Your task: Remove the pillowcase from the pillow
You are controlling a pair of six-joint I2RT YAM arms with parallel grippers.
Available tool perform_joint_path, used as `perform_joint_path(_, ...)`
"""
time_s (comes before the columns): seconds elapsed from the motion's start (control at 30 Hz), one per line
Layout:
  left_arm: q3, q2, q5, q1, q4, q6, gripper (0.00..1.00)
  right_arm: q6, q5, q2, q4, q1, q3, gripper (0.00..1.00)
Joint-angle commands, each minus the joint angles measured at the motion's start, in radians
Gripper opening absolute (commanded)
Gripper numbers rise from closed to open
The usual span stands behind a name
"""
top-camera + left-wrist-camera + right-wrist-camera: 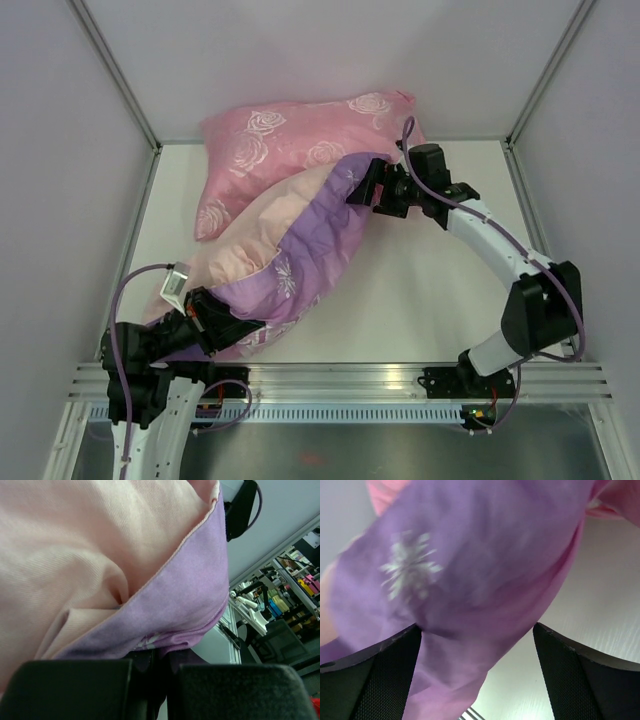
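The pillowcase (318, 232) lies bulging across the table, purple with white snowflakes, its pale pink inside turned out along the upper left. My left gripper (215, 320) holds its near lower end; in the left wrist view the purple hem (190, 605) is pinched between the shut fingers (75, 690). My right gripper (365, 185) is at the far upper end, jaws wide apart. In the right wrist view the purple fabric (470, 555) hangs loose between the fingers (385, 675), resting against the left one. The pillow is partly hidden.
A pink rose-patterned pillow (270, 145) lies at the back, partly under the pillowcase. Bare white table (430, 280) spreads to the right. Grey walls close in the back and both sides. A metal rail (340, 380) runs along the near edge.
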Motion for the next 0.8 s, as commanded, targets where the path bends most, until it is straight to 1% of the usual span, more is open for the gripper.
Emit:
perform_joint_path(0.0, 0.024, -0.005, -0.037, 0.001, -0.074, 0.044, 0.02, 0.022, -0.006, 0.088, 0.035, -0.01, 0.035, 0.98)
perform_joint_path(0.1, 0.018, -0.011, -0.035, 0.001, -0.106, 0.06, 0.02, 0.051, -0.031, 0.159, 0.131, -0.016, 0.064, 0.98)
perform_joint_path(0.13, 0.023, -0.015, -0.041, 0.001, -0.118, 0.066, 0.02, 0.065, -0.069, 0.18, 0.15, -0.019, 0.081, 0.97)
perform_joint_path(0.17, 0.024, -0.015, -0.05, 0.001, -0.135, 0.072, 0.02, 0.079, -0.09, 0.212, 0.183, -0.021, 0.09, 0.93)
perform_joint_path(0.2, 0.027, -0.015, -0.061, 0.002, -0.149, 0.084, 0.02, 0.088, -0.113, 0.223, 0.197, -0.021, 0.098, 0.83)
perform_joint_path(0.23, 0.044, -0.015, -0.075, 0.001, -0.198, 0.096, 0.02, 0.092, -0.133, 0.228, 0.211, -0.021, 0.089, 0.39)
perform_joint_path(0.27, 0.055, -0.008, -0.13, 0.001, -0.23, 0.124, 0.02, 0.094, -0.126, 0.213, 0.217, -0.019, 0.076, 0.01)
perform_joint_path(0.3, 0.066, -0.003, -0.17, 0.001, -0.268, 0.139, 0.02, 0.09, -0.1, 0.19, 0.208, -0.021, 0.06, 0.0)
perform_joint_path(0.33, 0.086, 0.008, -0.214, 0.001, -0.358, 0.155, 0.02, 0.085, -0.045, 0.158, 0.217, -0.021, -0.007, 0.0)
perform_joint_path(0.37, 0.092, 0.032, -0.307, 0.001, -0.396, 0.173, 0.02, 0.079, -0.014, 0.078, 0.214, -0.021, -0.046, 0.0)
perform_joint_path(0.4, 0.095, 0.047, -0.363, 0.001, -0.439, 0.173, 0.02, 0.056, 0.024, 0.032, 0.198, -0.022, -0.113, 0.0)
perform_joint_path(0.43, 0.095, 0.064, -0.421, 0.002, -0.515, 0.169, 0.02, 0.042, 0.073, -0.019, 0.17, -0.022, -0.146, 0.0)
perform_joint_path(0.47, 0.092, 0.105, -0.545, 0.001, -0.552, 0.146, 0.02, 0.033, 0.144, -0.13, 0.115, -0.022, -0.181, 0.0)
perform_joint_path(0.5, 0.077, 0.129, -0.596, 0.001, -0.575, 0.129, 0.02, 0.018, 0.188, -0.193, 0.083, -0.021, -0.253, 0.0)
perform_joint_path(0.53, 0.064, 0.152, -0.647, 0.001, -0.574, 0.12, 0.02, 0.019, 0.225, -0.325, 0.034, -0.022, -0.293, 0.0)
perform_joint_path(0.57, 0.048, 0.211, -0.643, 0.002, -0.547, 0.107, 0.02, 0.017, 0.259, -0.391, 0.012, -0.022, -0.336, 0.0)
perform_joint_path(0.6, 0.005, 0.244, -0.626, 0.001, -0.51, 0.106, 0.02, 0.011, 0.274, -0.454, -0.017, -0.022, -0.405, 0.0)
perform_joint_path(0.63, -0.02, 0.289, -0.577, 0.001, -0.452, 0.101, 0.02, 0.013, 0.287, -0.566, -0.089, -0.022, -0.434, 0.01)
perform_joint_path(0.67, -0.038, 0.337, -0.552, 0.001, -0.35, 0.101, 0.02, 0.019, 0.257, -0.615, -0.105, -0.021, -0.471, 0.0)
perform_joint_path(0.7, -0.046, 0.464, -0.537, 0.001, -0.298, 0.109, 0.02, 0.037, 0.22, -0.663, -0.109, -0.021, -0.55, 0.0)
perform_joint_path(0.73, -0.032, 0.533, -0.534, 0.001, -0.266, 0.121, 0.02, 0.043, 0.175, -0.735, -0.131, -0.021, -0.589, 0.0)
perform_joint_path(0.77, -0.005, 0.602, -0.546, 0.001, -0.238, 0.161, 0.02, 0.05, 0.123, -0.764, -0.146, -0.021, -0.658, 0.0)
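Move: The pillowcase's loose purple end is right beside the open right hand, about 3 cm ahead, 2 cm to its left and 5 cm below. The pink pillow's middle lies some 14 cm ahead of the right hand, 11 cm left and 15 cm lower. From the left hand, which already pinches the other end, the loose end is about 32 cm ahead, 19 cm right and 14 cm lower; the pillow's middle is some 43 cm ahead, 9 cm right and well below, roughly 24 cm. Down about 5 cm and slightly forward-left, the right hand goes with fingers open, shuts them on the pillowcase's loose purple end, then draws back some 14 cm and to the right, rising a little. The left hand first nearly waits, then keeps its pinch while sweeping forward and down about 12 cm each, its fingers dipping and turning counter-clockwise. ##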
